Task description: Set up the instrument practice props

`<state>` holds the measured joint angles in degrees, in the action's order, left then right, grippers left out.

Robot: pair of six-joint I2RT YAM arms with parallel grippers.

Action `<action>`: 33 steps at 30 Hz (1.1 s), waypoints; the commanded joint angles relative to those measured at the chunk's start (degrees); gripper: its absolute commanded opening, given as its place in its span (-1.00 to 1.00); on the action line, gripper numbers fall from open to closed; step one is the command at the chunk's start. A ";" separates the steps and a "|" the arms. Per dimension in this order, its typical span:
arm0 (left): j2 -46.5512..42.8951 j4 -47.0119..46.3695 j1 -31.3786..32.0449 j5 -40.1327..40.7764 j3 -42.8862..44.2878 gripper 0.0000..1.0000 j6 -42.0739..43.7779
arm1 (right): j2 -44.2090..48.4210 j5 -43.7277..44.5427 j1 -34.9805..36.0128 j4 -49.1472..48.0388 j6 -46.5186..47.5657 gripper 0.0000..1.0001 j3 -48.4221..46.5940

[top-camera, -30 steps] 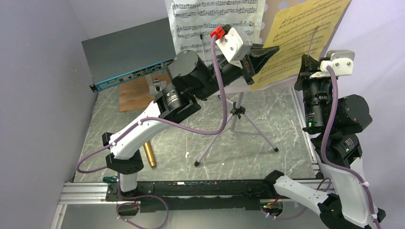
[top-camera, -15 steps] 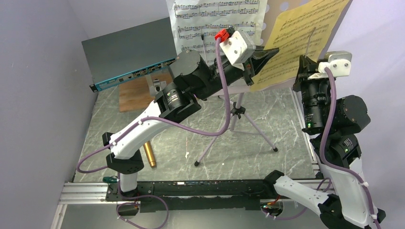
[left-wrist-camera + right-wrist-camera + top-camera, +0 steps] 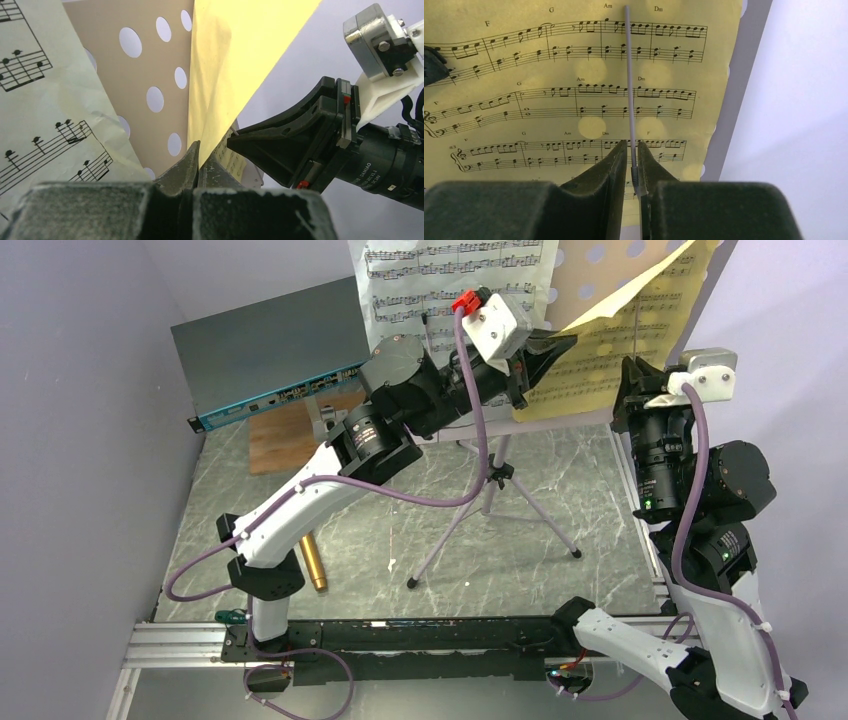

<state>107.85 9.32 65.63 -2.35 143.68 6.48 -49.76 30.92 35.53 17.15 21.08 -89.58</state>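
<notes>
The pale lilac music stand (image 3: 602, 257) stands on tripod legs (image 3: 497, 480) at the back. A white music sheet (image 3: 450, 280) lies on its left half. My left gripper (image 3: 548, 345) is shut on the left edge of the yellow music sheet (image 3: 610, 365) and holds it peeled off the perforated desk (image 3: 150, 65); the pinch shows in the left wrist view (image 3: 199, 150). My right gripper (image 3: 635, 375) is slightly open around the stand's thin grey retaining wire (image 3: 629, 75) in front of the yellow sheet (image 3: 549, 115). The gold microphone (image 3: 313, 565) lies on the table. The black mic stand is out of view.
A flat grey network switch (image 3: 270, 355) stands at the back left, with a wooden board (image 3: 285, 435) and metal block (image 3: 325, 415) before it. An aluminium rail (image 3: 180, 640) runs along the near edge. Walls close in on both sides.
My left gripper has moved a little with the yellow sheet's edge, so the sheet has folded away from the stand and bared the perforated desk. The right gripper has stayed around the wire.
</notes>
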 commanded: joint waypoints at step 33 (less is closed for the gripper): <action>-16.87 -1.84 -0.58 -8.21 -12.44 0.86 -18.71 | 5.10 -13.92 0.24 24.70 -18.90 0.43 -7.43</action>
<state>95.31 8.12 65.17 -5.61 133.40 -8.29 -45.10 22.57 35.62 35.18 5.76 -94.72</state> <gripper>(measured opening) 0.924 0.673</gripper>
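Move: The left hand still pinches the yellow music sheet's left edge; the sheet's middle, on the stand, lies about 9 cm to its right, some 4 cm farther out and 3 cm higher. The white sheet's middle is roughly 17 cm to its left and 5 cm ahead, the page holder's middle 11 cm right and 3 cm ahead. From the right hand, around that holder's lower part, its middle is about 2 cm ahead, level sideways, 3 cm up; the yellow sheet's middle lies 4 cm left and 5 cm ahead. The left hand eases about 2 cm down and slightly right as its fingers open and release the yellow sheet's edge, then turns back and sweeps about 7 cm left, 5 cm up and 5 cm back, clear of the sheet and nearly wide open, its wrist turning some 15 degrees. Meanwhile the right hand, already starting to open, spreads its fingers to about two thirds, comes free of the page holder and draws back about 4 cm and then down about 2 cm, turning a little counter-clockwise. ##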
